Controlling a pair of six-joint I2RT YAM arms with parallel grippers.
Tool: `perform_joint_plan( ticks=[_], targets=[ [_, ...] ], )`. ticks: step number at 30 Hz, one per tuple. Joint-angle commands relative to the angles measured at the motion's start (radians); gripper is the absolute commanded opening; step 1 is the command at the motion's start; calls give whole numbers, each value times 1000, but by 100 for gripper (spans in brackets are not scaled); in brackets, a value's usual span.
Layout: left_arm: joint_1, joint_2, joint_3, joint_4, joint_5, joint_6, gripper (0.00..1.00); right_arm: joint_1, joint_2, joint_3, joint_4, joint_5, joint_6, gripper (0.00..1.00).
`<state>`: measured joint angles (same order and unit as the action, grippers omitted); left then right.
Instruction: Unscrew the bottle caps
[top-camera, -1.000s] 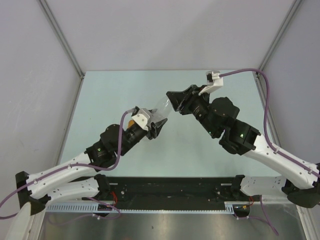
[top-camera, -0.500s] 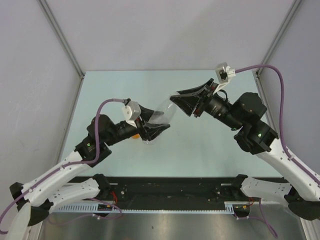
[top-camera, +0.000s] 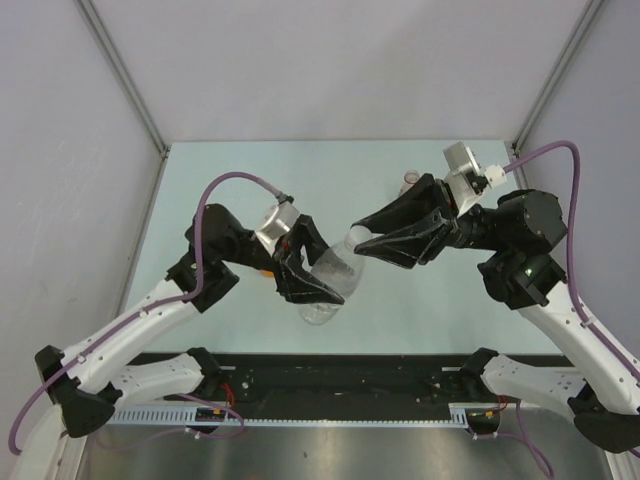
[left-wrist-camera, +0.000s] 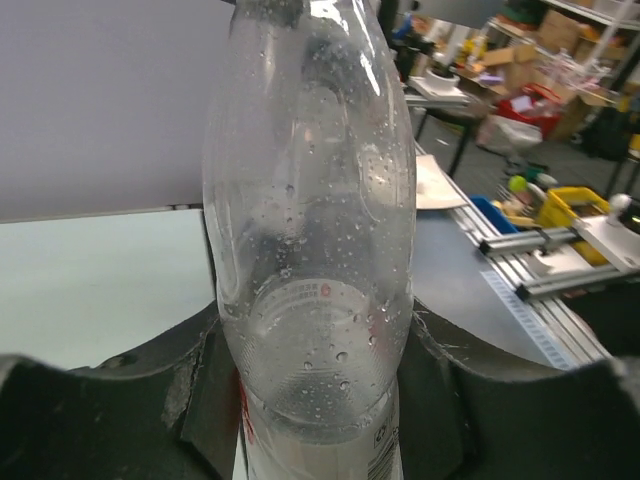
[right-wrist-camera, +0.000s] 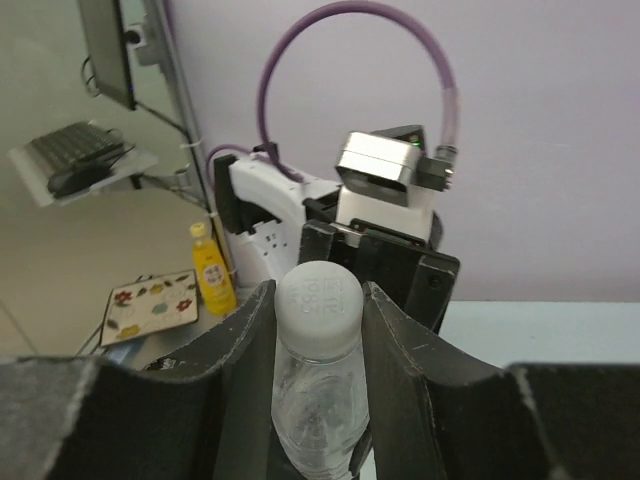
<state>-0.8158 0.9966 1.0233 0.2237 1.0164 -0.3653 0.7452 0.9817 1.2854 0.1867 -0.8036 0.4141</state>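
A clear bottle (top-camera: 333, 275) beaded with droplets is held above the table between both arms. My left gripper (top-camera: 318, 283) is shut on its lower body, just above a white label with a red edge. In the left wrist view the bottle (left-wrist-camera: 310, 200) fills the space between the dark fingers of the left gripper (left-wrist-camera: 315, 400). My right gripper (top-camera: 358, 238) is shut on the bottle's white cap (top-camera: 351, 239). The right wrist view shows the cap (right-wrist-camera: 318, 310) pinched between both fingers of the right gripper (right-wrist-camera: 318, 292). The cap still sits on the neck.
Another small clear bottle (top-camera: 410, 180) stands at the back of the table, just behind my right wrist. An orange-filled bottle (right-wrist-camera: 212, 268) with a yellowish cap stands beyond the left arm. The black base rail (top-camera: 340, 375) runs along the near edge.
Both arms have turned and drawn toward the near edge with the bottle between them. The bottle has tipped from lying slanted to nearly upright. Both grips have held throughout.
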Motion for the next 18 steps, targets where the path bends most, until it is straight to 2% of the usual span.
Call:
perform_joint_plan(
  ticks=[1, 6, 17, 18],
  targets=[
    [-17, 42, 26, 117, 255, -125, 0, -7, 35, -12, 57, -224, 26, 0],
    [-17, 77, 43, 196, 315, -207, 0, -10, 43, -12, 42, -331, 9, 0],
    [-17, 152, 8, 656, 353, -521, 0, 14, 34, -12, -32, -496, -78, 0],
    [-17, 161, 8, 701, 353, -588, 0, 16, 34, -12, -29, -508, -81, 0]
  ],
)
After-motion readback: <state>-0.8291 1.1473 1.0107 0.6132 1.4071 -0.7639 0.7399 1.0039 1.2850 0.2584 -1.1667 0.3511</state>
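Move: The left hand already grips the clear bottle, its white cap about 9 cm above that hand, 3 cm ahead and 4 cm to its right. The right hand already has the cap between its fingertips. Both work high over the table: the orange bottle stands about 32 cm below the left hand, some 16 cm ahead and 16 cm left, and the opened bottle stands roughly 33 cm ahead of the right hand, 17 cm right and 43 cm below. Keeping their grips, both hands swing on back towards the robot's base, about 5 cm each and slowing, while sinking some 2 cm; the right fingers stay pinched on the white cap and the left ones stay closed round the bottle's body. As they go they twist against each other: the left hand yaws clockwise by some 25 degrees, while the right turns counter-clockwise by nearly 20 with its fingers swinging towards the base, turning the cap in the unscrewing sense. ##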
